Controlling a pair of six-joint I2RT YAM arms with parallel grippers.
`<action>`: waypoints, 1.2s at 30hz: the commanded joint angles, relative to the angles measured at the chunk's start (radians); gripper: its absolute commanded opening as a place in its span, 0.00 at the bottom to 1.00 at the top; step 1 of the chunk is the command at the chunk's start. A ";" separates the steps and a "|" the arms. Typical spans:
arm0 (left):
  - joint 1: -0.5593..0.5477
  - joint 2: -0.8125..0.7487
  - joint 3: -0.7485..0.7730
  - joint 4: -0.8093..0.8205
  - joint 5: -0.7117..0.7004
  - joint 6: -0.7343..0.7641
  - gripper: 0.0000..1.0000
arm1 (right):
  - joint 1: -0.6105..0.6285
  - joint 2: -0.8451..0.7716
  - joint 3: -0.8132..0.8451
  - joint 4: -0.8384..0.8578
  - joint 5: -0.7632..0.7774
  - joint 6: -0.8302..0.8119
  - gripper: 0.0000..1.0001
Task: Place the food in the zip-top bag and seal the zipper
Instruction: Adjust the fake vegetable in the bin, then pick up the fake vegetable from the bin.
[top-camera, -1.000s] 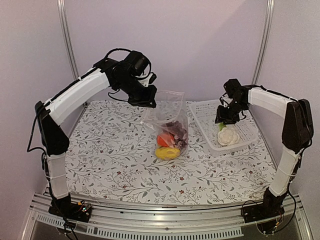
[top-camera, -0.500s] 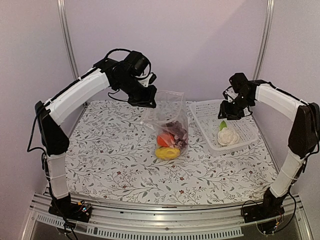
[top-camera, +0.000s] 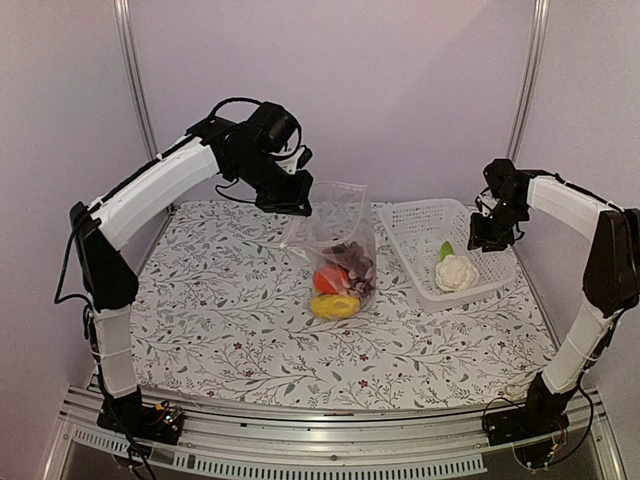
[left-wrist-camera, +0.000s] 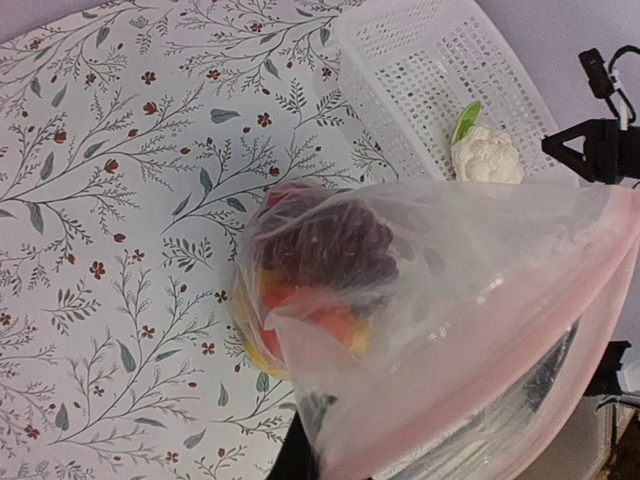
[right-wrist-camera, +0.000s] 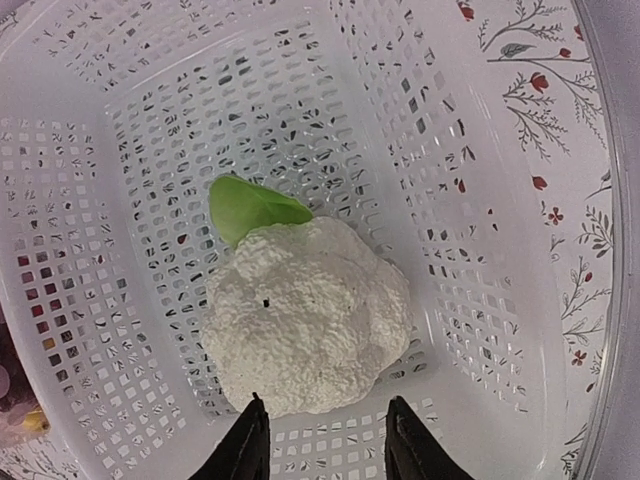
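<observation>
The clear zip-top bag (top-camera: 335, 235) hangs with its bottom resting on the table, and my left gripper (top-camera: 292, 203) is shut on its upper edge. Inside lie dark purple grapes (top-camera: 352, 260), an orange-red piece (top-camera: 328, 280) and yellow food (top-camera: 335, 306). In the left wrist view the bag (left-wrist-camera: 450, 300) fills the lower right of the frame, its zipper (left-wrist-camera: 500, 350) a pinkish strip along the mouth. The white cauliflower (right-wrist-camera: 305, 315) with a green leaf lies in the white basket (right-wrist-camera: 480, 150). My right gripper (right-wrist-camera: 325, 440) is open just short of it, with nothing between the fingertips (right-wrist-camera: 250, 445).
The white perforated basket (top-camera: 420, 225) stands at the back right of the floral tablecloth (top-camera: 220, 320). In the top view my right gripper (top-camera: 488, 238) hovers over the basket's right side, close to the right wall. Metal frame posts (top-camera: 135, 80) stand behind.
My right gripper has swung to the right, from above the cauliflower to the basket's right side. The left arm and the bag have not moved.
</observation>
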 joint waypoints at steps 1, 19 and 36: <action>0.014 -0.041 -0.017 0.009 0.008 0.005 0.00 | -0.012 0.016 -0.049 0.007 0.014 -0.012 0.37; 0.015 -0.064 -0.049 0.003 -0.005 0.002 0.00 | -0.018 0.118 -0.115 0.085 -0.071 -0.013 0.69; 0.015 -0.049 -0.041 0.005 0.003 0.005 0.00 | -0.018 0.166 -0.159 0.194 -0.345 0.037 0.97</action>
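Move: The cauliflower in the bin lies about 3 cm ahead of the right gripper, 2 cm to its left and 9 cm below. Its green leaf is roughly 8 cm ahead and 5 cm left of that gripper, and the food in the open bag sits some 31 cm to its left and 2 cm ahead, both also low. From the left gripper, which keeps the bag's rim, the cauliflower is about 39 cm right, 5 cm ahead and well below. Open the right gripper from under half to wide as you lower it about 7 cm into the bin, easing slightly back, so its fingers come down around the near part of the cauliflower. Then swing the fingertips left some 3 cm, tilting the hand's left side up about 15 degrees, the left finger against the cauliflower; don't close yet. ##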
